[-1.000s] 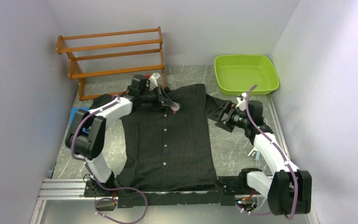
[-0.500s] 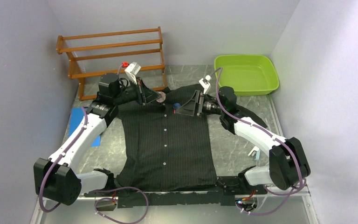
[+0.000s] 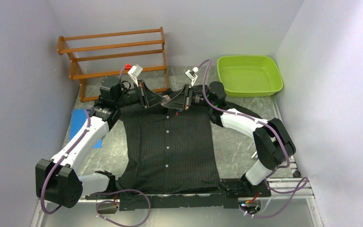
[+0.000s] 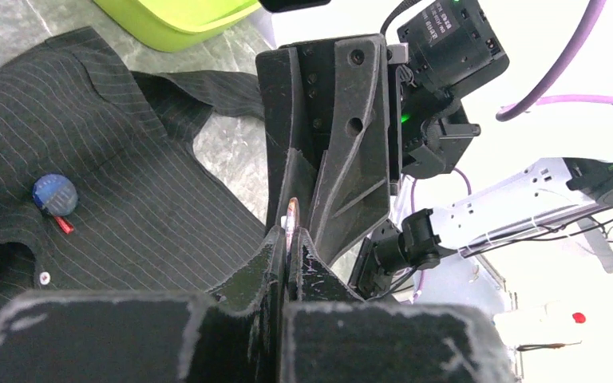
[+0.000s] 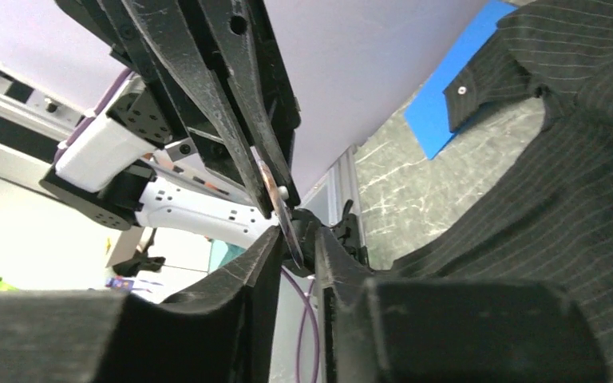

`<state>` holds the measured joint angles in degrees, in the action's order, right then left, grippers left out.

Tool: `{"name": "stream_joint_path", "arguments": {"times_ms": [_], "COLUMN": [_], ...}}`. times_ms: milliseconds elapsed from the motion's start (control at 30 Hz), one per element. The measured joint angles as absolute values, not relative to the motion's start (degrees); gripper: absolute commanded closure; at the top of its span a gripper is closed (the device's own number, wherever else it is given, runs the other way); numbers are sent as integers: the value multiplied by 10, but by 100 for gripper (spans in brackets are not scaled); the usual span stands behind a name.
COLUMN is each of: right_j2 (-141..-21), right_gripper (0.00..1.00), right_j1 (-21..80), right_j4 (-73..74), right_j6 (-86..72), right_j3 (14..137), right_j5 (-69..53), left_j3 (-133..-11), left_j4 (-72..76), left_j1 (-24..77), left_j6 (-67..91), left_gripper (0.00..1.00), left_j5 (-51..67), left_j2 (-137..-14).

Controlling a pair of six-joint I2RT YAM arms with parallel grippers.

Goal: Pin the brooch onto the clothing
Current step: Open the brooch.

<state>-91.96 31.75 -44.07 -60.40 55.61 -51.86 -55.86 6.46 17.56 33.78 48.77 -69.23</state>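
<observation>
The clothing (image 3: 170, 146), a black pinstriped shirt with white buttons, lies flat on the table between the arms. Above its collar the left gripper (image 3: 163, 99) is shut on the brooch (image 4: 290, 217), a thin pinkish disc seen edge-on. The right gripper (image 3: 172, 101) faces it tip to tip. In the right wrist view the brooch (image 5: 279, 203) sticks down between the right gripper's (image 5: 297, 239) narrowed jaws. It lies against one finger, with a small gap on the other side. A round blue badge (image 4: 54, 194) with a red tag sits on the shirt below.
A wooden rack (image 3: 113, 52) stands at the back left and a green tub (image 3: 249, 74) at the back right. A blue pad (image 3: 81, 125) lies left of the shirt. A shirt sleeve (image 4: 199, 84) trails toward the tub.
The right arm swung in from the right to meet the left gripper, and its jaws narrowed around the brooch. The left gripper rose off the collar and stayed shut.
</observation>
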Motion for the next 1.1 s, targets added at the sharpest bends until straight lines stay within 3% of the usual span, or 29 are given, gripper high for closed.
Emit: {"name": "stream_joint_path", "arguments": {"times_ms": [67, 100, 233, 267, 300, 400, 467, 600, 767, 933, 1100], "right_j2": [-929, -933, -937, -937, -937, -925, -907, -832, -707, -658, -672], "right_gripper": [87, 99, 100, 100, 100, 100, 100, 100, 100, 100, 100], "right_j1": [319, 319, 321, 321, 321, 324, 329, 340, 402, 504, 571], "right_j4": [-472, -486, -512, -514, -512, -476, -425, -254, -53, -17, -96], "right_j6": [-623, -631, -641, -638, -633, -595, -552, -410, -178, 17, 219], "right_j3": [556, 556, 557, 557, 557, 560, 564, 568, 582, 567, 485], "right_j5": [-525, -527, -540, -541, -542, -537, -523, -441, -204, 77, 266], "left_j3": [-556, -555, -555, -555, -555, -555, -556, -576, -603, -606, -607], "left_j4": [67, 67, 72, 73, 73, 65, 50, -31, -105, -153, -196], "left_j1": [176, 176, 174, 174, 174, 173, 174, 175, 173, 168, 161], "left_j6": [343, 345, 355, 357, 357, 354, 347, 331, 312, 312, 326], "left_gripper": [97, 97, 97, 93, 81, 23, 9, 5, 5, 5, 5], "left_j5": [489, 491, 497, 498, 499, 496, 489, 448, 395, 360, 334], "left_j2": [-692, -692, -692, -692, -691, -691, -691, -691, -679, -670, -679]}}
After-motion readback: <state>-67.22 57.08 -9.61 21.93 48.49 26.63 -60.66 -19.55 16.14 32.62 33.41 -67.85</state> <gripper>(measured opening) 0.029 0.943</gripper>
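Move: The brooch is still in the left hand's shut fingertips, about 2 cm to the right of that hand's point. From the right hand it lies only some 1 cm to the left and 1 cm up, between the half-open fingers. The round blue badge lies on the shirt about 12 cm ahead of the right hand, 6 cm to its right and 27 cm below; the red tab is 3 cm nearer than the badge. The right fingers shut on the brooch between them, the right hand easing up about 1 cm. The left fingers then open wide and let go, and that hand backs off some 4 cm to the left and sinks as much. Keeping its pinch, the right hand carries the brooch about 8 cm to the right, first rising, then dropping, the wrist turning some 90 degrees so the fingers swing from pointing left to forward-left. ##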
